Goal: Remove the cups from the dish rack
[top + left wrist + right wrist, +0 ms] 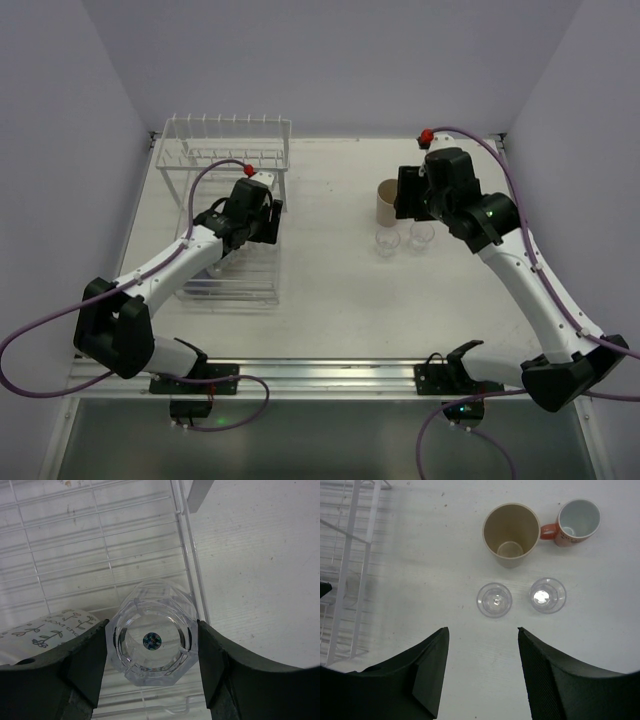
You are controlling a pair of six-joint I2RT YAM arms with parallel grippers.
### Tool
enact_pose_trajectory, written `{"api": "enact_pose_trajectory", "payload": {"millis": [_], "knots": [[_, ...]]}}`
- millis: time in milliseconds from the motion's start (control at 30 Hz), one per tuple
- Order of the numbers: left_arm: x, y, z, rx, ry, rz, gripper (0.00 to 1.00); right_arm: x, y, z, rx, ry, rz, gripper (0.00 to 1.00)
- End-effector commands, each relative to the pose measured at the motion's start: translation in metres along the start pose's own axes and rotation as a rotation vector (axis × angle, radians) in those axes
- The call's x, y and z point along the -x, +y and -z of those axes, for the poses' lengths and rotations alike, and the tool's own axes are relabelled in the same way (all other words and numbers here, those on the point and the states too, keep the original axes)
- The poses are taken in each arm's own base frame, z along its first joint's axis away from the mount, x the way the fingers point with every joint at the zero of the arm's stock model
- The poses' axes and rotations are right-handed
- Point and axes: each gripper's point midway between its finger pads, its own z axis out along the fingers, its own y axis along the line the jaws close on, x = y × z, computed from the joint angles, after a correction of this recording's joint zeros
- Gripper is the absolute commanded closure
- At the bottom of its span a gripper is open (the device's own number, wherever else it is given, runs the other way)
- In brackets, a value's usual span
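Observation:
My left gripper (153, 647) is shut on a small clear octagonal glass (150, 611), one finger on each side, over the lower basket of the white wire dish rack (100, 545). In the top view the left gripper (258, 222) is over the rack's (225, 135) right side. My right gripper (482, 635) is open and empty above the table. Beyond it stand two small clear glasses (494, 600) (548, 595), a tan tumbler (511, 534) and an orange handled mug (575, 522). The top view shows the tumbler (386, 203) and glasses (388, 242) beside the right gripper (407, 195).
A white mug with a flower print (47, 630) lies in the basket just left of my left fingers. The rack's right wire wall (192, 565) runs close beside the held glass. The rack's edge also shows at the left of the right wrist view (350, 570).

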Motion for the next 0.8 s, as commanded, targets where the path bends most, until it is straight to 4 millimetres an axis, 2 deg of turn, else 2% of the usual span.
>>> {"api": "enact_pose_trajectory", "payload": {"millis": [0, 100, 133, 167, 200, 233, 267, 400, 467, 533, 700, 767], "knots": [[0.003, 0.001, -0.001, 0.0, -0.009, 0.019, 0.41, 0.007, 0.003, 0.004, 0.021, -0.038, -0.011, 0.4], [0.004, 0.002, 0.0, 0.006, -0.009, 0.022, 0.65, 0.007, 0.006, 0.002, 0.034, -0.04, -0.018, 0.4], [0.005, 0.003, 0.001, 0.007, -0.011, 0.024, 0.79, 0.005, 0.008, 0.001, 0.047, -0.033, -0.019, 0.4], [0.007, 0.003, 0.004, 0.006, -0.018, 0.029, 0.87, 0.005, 0.012, -0.001, 0.062, -0.029, -0.024, 0.4], [0.01, 0.003, 0.005, 0.006, -0.024, 0.033, 1.0, 0.004, 0.014, -0.002, 0.074, -0.024, -0.025, 0.38], [0.014, 0.002, 0.009, 0.0, -0.037, 0.037, 1.0, 0.003, 0.02, -0.006, 0.099, -0.013, -0.028, 0.15], [0.018, 0.003, 0.014, -0.002, -0.051, 0.042, 1.0, 0.002, 0.024, -0.007, 0.118, -0.006, -0.026, 0.01], [0.045, 0.003, 0.04, -0.017, -0.133, 0.058, 1.0, 0.002, 0.04, -0.011, 0.2, 0.012, -0.032, 0.01], [0.059, 0.003, 0.057, -0.03, -0.176, 0.062, 1.0, 0.006, 0.057, -0.009, 0.293, 0.0, -0.039, 0.01], [0.069, 0.004, 0.07, -0.04, -0.208, 0.065, 1.0, 0.009, 0.065, -0.009, 0.341, -0.001, -0.061, 0.01], [0.098, -0.001, 0.118, -0.115, -0.33, 0.091, 1.0, 0.005, 0.084, -0.013, 0.437, 0.05, -0.076, 0.01], [0.107, -0.003, 0.14, -0.154, -0.39, 0.11, 1.0, 0.012, 0.093, -0.008, 0.492, 0.009, -0.101, 0.01]]}}
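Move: The left gripper already has the clear glass pinched in the lower rack; the empty right gripper, to which it is taken, is some 31 cm to its right, 3 cm nearer the base and 16 cm higher. The white mug lies about 9 cm left of the left gripper and 3 cm back. The upper rack's near edge is roughly 8 cm ahead, 8 cm left and 8 cm higher. From the right gripper, the glass is 31 cm left, 3 cm ahead and 16 cm down. Keep the clear glass pinched and, after a brief hold, raise the left gripper about 12 cm out of the lower rack in front of the upper rack, tipping its fingers some 15 degrees upward. Meanwhile open the right gripper fully and swing it about 7 cm left towards the glass, turning counter-clockwise and rolling its left side up. ##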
